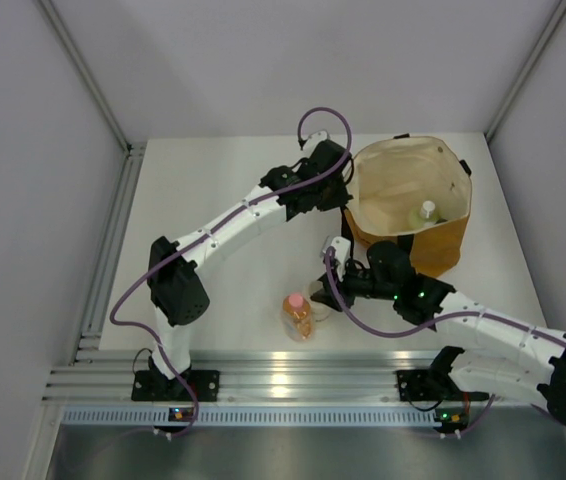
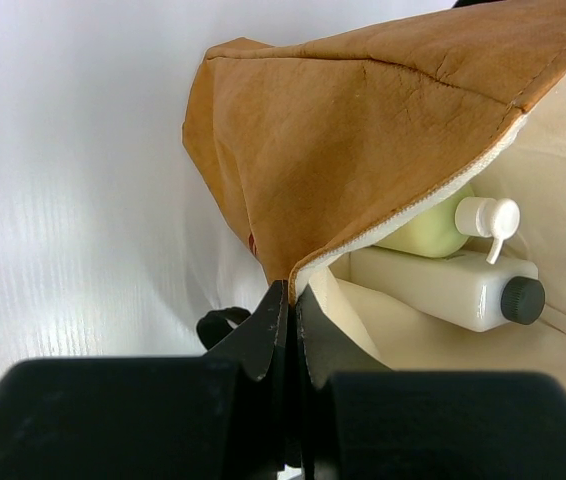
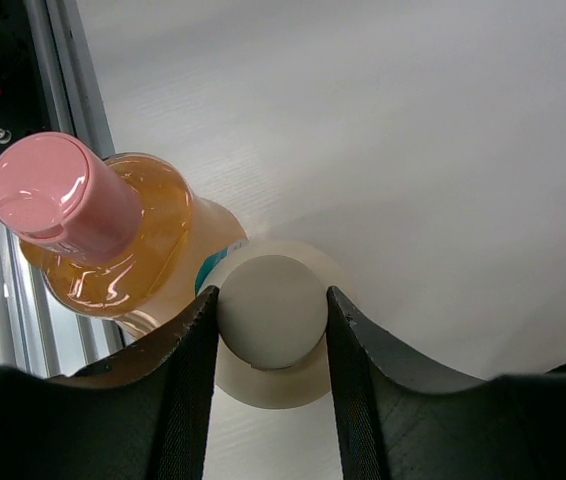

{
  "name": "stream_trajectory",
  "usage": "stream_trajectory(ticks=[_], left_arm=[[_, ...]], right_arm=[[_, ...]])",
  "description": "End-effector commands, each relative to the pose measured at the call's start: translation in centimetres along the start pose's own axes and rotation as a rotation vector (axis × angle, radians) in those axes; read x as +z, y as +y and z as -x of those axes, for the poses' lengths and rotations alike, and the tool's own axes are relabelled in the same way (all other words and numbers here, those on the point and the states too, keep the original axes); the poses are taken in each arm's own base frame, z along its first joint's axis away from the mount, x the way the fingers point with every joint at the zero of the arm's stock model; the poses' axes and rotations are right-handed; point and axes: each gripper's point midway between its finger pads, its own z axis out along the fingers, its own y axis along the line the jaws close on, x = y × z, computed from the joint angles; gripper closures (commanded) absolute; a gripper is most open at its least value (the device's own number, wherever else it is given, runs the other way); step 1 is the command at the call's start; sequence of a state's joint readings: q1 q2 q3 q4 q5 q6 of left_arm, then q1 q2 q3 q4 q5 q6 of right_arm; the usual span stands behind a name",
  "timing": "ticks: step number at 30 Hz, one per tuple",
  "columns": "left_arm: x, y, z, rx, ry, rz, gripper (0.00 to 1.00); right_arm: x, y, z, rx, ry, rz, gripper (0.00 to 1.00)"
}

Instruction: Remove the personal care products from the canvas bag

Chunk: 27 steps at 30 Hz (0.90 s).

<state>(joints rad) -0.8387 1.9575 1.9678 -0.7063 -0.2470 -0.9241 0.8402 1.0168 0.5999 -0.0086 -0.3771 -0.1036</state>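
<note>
The mustard canvas bag [image 1: 441, 246] stands open at the back right of the table. My left gripper [image 2: 290, 290] is shut on its left rim [image 2: 363, 130], pinching the orange fabric and cream lining. Inside lie a pale green bottle [image 2: 431, 236] with a white cap and a white squarish bottle [image 2: 433, 286] with a dark cap. My right gripper [image 3: 271, 300] is shut on the lid of the cream round jar [image 3: 269, 318], in front of the bag. The orange bottle [image 3: 138, 245] with a pink cap stands upright right beside the jar, near the table's front edge [image 1: 297, 315].
A black handle loop [image 2: 218, 325] hangs below the pinched rim. An aluminium rail [image 1: 283, 385] runs along the near edge, close to the orange bottle. Grey walls enclose the white table [image 1: 213, 190] on three sides.
</note>
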Motion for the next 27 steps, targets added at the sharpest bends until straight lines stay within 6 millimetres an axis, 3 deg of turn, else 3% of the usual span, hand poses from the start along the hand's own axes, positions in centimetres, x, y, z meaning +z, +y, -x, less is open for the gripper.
stream_trajectory(ticks=[1, 2, 5, 13, 20, 21, 23, 24, 27], left_arm=[[-0.2, 0.1, 1.7, -0.001, -0.044, 0.002, 1.0], [-0.1, 0.1, 1.7, -0.001, -0.043, 0.003, 1.0], [-0.1, 0.1, 1.6, -0.001, -0.04, -0.001, 1.0], [0.0, -0.2, 1.6, 0.001, -0.033, -0.01, 1.0], [-0.2, -0.8, 1.8, -0.005, -0.028, -0.033, 1.0], [-0.2, -0.9, 1.7, -0.008, -0.026, -0.034, 1.0], [-0.5, -1.2, 1.8, -0.018, -0.021, -0.045, 1.0], [-0.5, -1.3, 1.6, -0.023, -0.016, -0.05, 1.0], [-0.6, -1.6, 1.3, -0.037, 0.005, -0.067, 1.0]], right_arm=[[0.0, 0.6, 6.1, -0.096, -0.214, 0.016, 0.96], [0.0, 0.6, 6.0, -0.094, -0.209, 0.014, 0.83], [0.0, 0.5, 6.1, -0.09, -0.198, 0.014, 0.58], [-0.8, 0.4, 7.0, -0.072, -0.171, -0.003, 0.31], [-2.9, -0.2, 9.8, -0.031, -0.154, -0.071, 0.32], [-3.9, -1.5, 11.5, 0.009, -0.181, -0.154, 0.32], [-4.9, -2.7, 11.5, 0.046, -0.143, -0.225, 0.31], [-5.7, -3.5, 12.7, 0.053, -0.16, -0.26, 0.31], [-7.5, -5.1, 13.4, 0.111, -0.171, -0.339, 0.31]])
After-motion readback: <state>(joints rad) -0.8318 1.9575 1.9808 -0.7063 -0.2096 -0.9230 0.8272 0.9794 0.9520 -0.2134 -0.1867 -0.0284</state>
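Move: Between the right fingertips sits the cap of the white bottle, already lowered to the table, its middle about 7 cm below the hand point. The amber bottle with the pink cap stands close beside it, some 5 cm to the left and 3 cm nearer the base. The canvas bag lies about 17 cm ahead and 20 cm to the right. From the left hand, still pinching the bag's rim, the white bottle is roughly 20 cm back, 5 cm left and 16 cm lower. Spreading its fingers from part open to wider, the right hand lets go of the white bottle's cap, then climbs away from it, slowly at first and faster later, by about 13 cm. Late in the rise it drifts some 4 cm forward and turns about 10 degrees clockwise, swinging the fingertips from leftward a little towards forward. ##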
